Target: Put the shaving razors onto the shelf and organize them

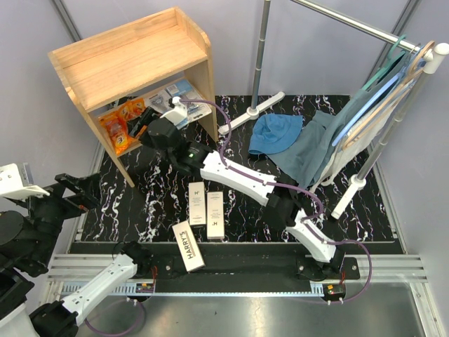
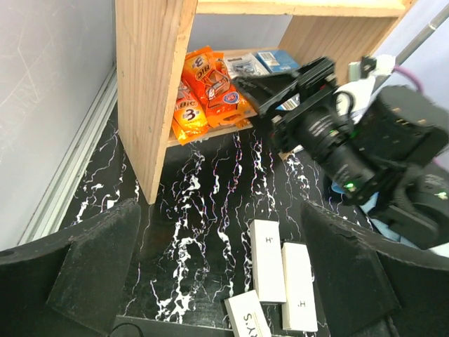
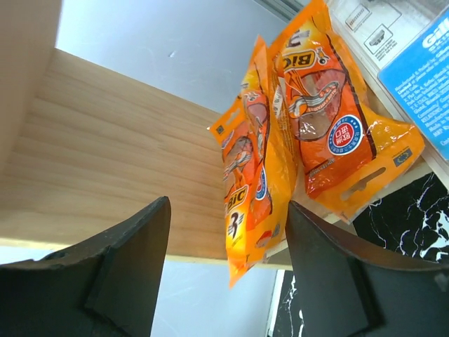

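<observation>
The light-wood shelf stands at the back left. On its lower level lie two orange razor packs and blue blister packs. My right gripper reaches into that level, jaws open. In the right wrist view an orange pack hangs with its corner between the open fingers, ungripped, and a second orange pack lies beside it. Three white Harry's boxes lie on the mat. My left gripper is open and empty, held up at the far left.
A metal clothes rack stands at the back right with garments on hangers. A blue hat and a blue-grey cloth lie on the black marbled mat. The shelf's side panel stands close to the left arm.
</observation>
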Robot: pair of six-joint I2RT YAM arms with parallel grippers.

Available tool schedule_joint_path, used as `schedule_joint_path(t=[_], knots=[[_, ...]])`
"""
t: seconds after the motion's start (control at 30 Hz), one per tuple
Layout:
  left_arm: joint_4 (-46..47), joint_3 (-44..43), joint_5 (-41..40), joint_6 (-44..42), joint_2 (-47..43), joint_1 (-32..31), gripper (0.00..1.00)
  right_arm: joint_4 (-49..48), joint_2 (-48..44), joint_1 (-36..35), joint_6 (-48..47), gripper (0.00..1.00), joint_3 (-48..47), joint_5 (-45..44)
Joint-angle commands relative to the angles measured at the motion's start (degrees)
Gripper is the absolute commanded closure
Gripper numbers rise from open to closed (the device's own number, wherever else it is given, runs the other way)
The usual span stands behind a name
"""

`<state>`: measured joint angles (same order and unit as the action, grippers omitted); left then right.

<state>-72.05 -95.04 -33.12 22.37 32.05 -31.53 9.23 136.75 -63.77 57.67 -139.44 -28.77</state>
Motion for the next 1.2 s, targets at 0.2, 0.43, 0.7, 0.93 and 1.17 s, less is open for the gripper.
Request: schedule_joint_path(t=[0.2, 0.43, 0.7, 0.93, 1.17], knots=[[3.06, 1.35, 1.31, 0.39, -0.76, 0.15, 0.01, -1.76, -10.44, -0.57, -0.19, 0.18, 8.91, 1.18], [3.06, 2.05, 1.92, 0.92, -0.76, 0.15, 0.01, -4.74, -17.11, -0.66, -1.15, 0.16, 18.04, 0.48], [3.15, 2.23, 3.85, 1.27, 0.11, 0.15, 0.01, -11.43, -25.38, -0.66, -4.58, 0.13, 29.13, -2.51], [0.34, 3.19, 12.45, 3.46, 5.82, 0.15, 0.01, -7.32, -28.37, -0.57, -7.13, 0.09, 31.24, -1.20], [3.84, 14.26, 23.36, 6.89, 10.04, 0.15, 0.01, -6.25, -39.17, -0.48, -6.26, 0.05, 48.87, -2.78]])
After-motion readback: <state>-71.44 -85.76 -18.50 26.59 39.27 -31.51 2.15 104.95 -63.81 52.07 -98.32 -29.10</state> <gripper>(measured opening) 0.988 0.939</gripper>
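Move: From the left hand, the left white box lies about 13 cm ahead, 17 cm to the right and 40 cm below; at the same level, the right white box is some 9 cm ahead and 23 cm right, Harry's box level with the hand and 16 cm right. From the right hand, the left white box is roughly 9 cm back, 14 cm right and 29 cm below; the shelved orange bags lie about 7 cm ahead, 6 cm left and 11 cm below. Draw the right gripper off the orange bags, about 11 cm right and some 5 cm back, bobbing up and down over the way, and spread its fingers wider. Hold the open left gripper nearly still at first, then swing it right, down and forward towards the left white box, tipping it down about 15 degrees and turning it clockwise. ##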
